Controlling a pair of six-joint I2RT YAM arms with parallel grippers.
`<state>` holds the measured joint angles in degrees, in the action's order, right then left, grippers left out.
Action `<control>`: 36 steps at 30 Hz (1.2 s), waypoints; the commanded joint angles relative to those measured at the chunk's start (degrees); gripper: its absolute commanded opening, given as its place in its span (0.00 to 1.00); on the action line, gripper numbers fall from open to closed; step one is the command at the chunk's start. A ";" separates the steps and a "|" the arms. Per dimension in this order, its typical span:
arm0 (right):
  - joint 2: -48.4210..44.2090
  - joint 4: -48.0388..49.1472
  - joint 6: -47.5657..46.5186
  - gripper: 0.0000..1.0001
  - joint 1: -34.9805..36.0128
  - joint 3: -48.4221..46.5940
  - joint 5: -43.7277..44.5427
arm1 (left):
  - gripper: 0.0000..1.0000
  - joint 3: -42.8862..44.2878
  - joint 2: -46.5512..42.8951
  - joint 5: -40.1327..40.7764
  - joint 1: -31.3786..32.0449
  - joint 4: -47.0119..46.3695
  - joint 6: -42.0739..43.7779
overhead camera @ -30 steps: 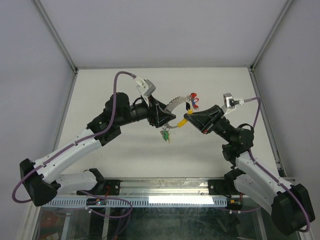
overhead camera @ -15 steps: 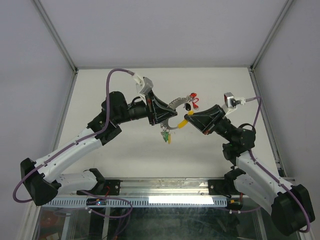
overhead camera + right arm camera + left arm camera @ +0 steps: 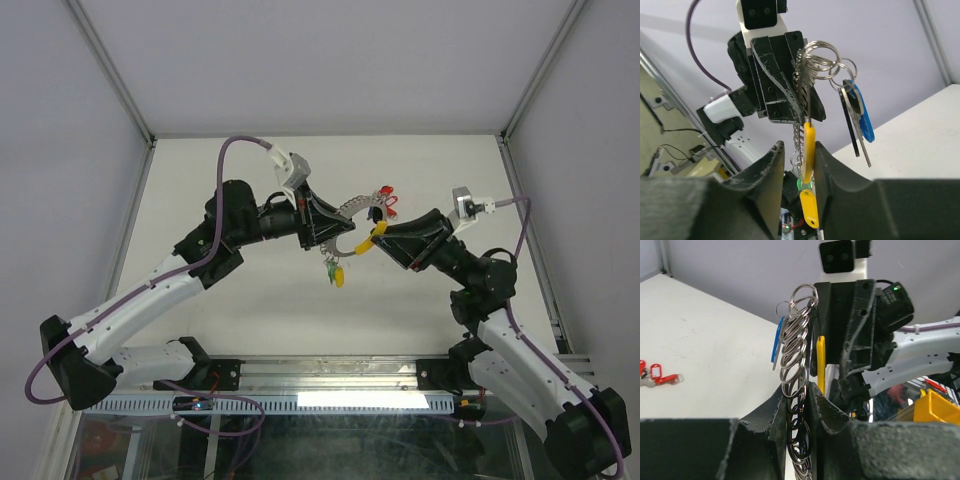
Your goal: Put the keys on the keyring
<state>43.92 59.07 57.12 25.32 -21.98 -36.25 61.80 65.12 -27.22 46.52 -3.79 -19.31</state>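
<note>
The keyring (image 3: 354,206) hangs in the air between both arms as a silvery chain of rings (image 3: 795,345) joined to a yellow plastic arc (image 3: 810,142). My left gripper (image 3: 802,387) is shut on the chain. My right gripper (image 3: 799,147) is open. Its jaws stand around the yellow arc with a gap on one side. On the ring hang a blue-tagged key (image 3: 863,116), a green tag (image 3: 329,267) and a yellow tag (image 3: 810,207). Red-tagged keys (image 3: 659,376) lie on the table behind the ring.
The white table (image 3: 250,180) is walled by grey panels on three sides. A metal rail (image 3: 330,375) with both arm bases runs along the near edge. The two grippers (image 3: 340,232) (image 3: 378,237) nearly touch at mid-table.
My left gripper has closed onto the chain. My right gripper's jaws have parted from the yellow arc, and the right arm has drawn back slightly to the right.
</note>
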 commanded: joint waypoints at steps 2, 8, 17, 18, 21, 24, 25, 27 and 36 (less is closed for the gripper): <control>-7.26 -18.04 -13.23 0.39 -0.01 -5.26 3.99 | 0.00 6.97 -1.48 8.94 -0.35 9.51 9.07; -14.52 -48.30 -26.76 0.50 0.00 -9.97 18.81 | 0.00 14.50 1.87 16.20 -0.37 24.46 17.74; -12.30 -65.00 -38.22 0.53 -0.01 -18.41 25.74 | 0.00 15.42 2.49 22.58 -0.30 25.04 23.65; -12.60 -64.51 -39.29 0.53 0.02 -18.29 24.74 | 0.00 15.36 2.50 22.96 -0.29 24.75 23.81; -13.65 -62.10 -41.68 0.53 -0.01 -17.84 23.74 | 0.00 13.74 1.78 22.59 -0.30 22.52 26.23; -14.79 -59.49 -44.49 0.53 0.00 -17.17 22.73 | 0.00 11.98 0.60 21.06 -0.25 20.73 28.48; -15.09 -58.79 -45.27 0.53 -0.01 -16.99 22.90 | 0.00 11.00 -0.17 19.83 -0.22 19.82 29.47; -15.39 -57.75 -47.55 0.53 0.04 -16.88 22.76 | 0.00 8.79 -2.05 16.22 -0.23 17.84 31.97; -18.92 -47.24 -56.46 0.52 -0.01 -14.47 17.69 | 0.00 2.39 -9.46 0.64 -0.25 15.07 49.53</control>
<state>26.48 2.98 4.86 25.41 -36.82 -16.43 65.28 59.64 -18.74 46.39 18.15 19.57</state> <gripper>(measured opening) 0.524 0.161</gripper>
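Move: Just at the opening right fingertips sits the curved yellow part of the keyring, about 8 cm to the right of the left hand, 2 cm nearer the base and roughly level. From the right hand, the blue keys hang some 4 cm ahead, 1 cm left and slightly higher; the red keys lie on the table about 28 cm ahead, 11 cm right and 34 cm below. The green keys hang about 4 cm back from the left hand, straight in line sideways, 8 cm below. Opening further to about half, the right fingers come free of the yellow part and back off rightward about 7 cm and forward 4, dipping before rising again, while turning some 35 degrees clockwise and levelling out. The left hand keeps its pinch on the ring, carrying it forward and left with fingers dipping, then draws back about 4 cm while rolling. ##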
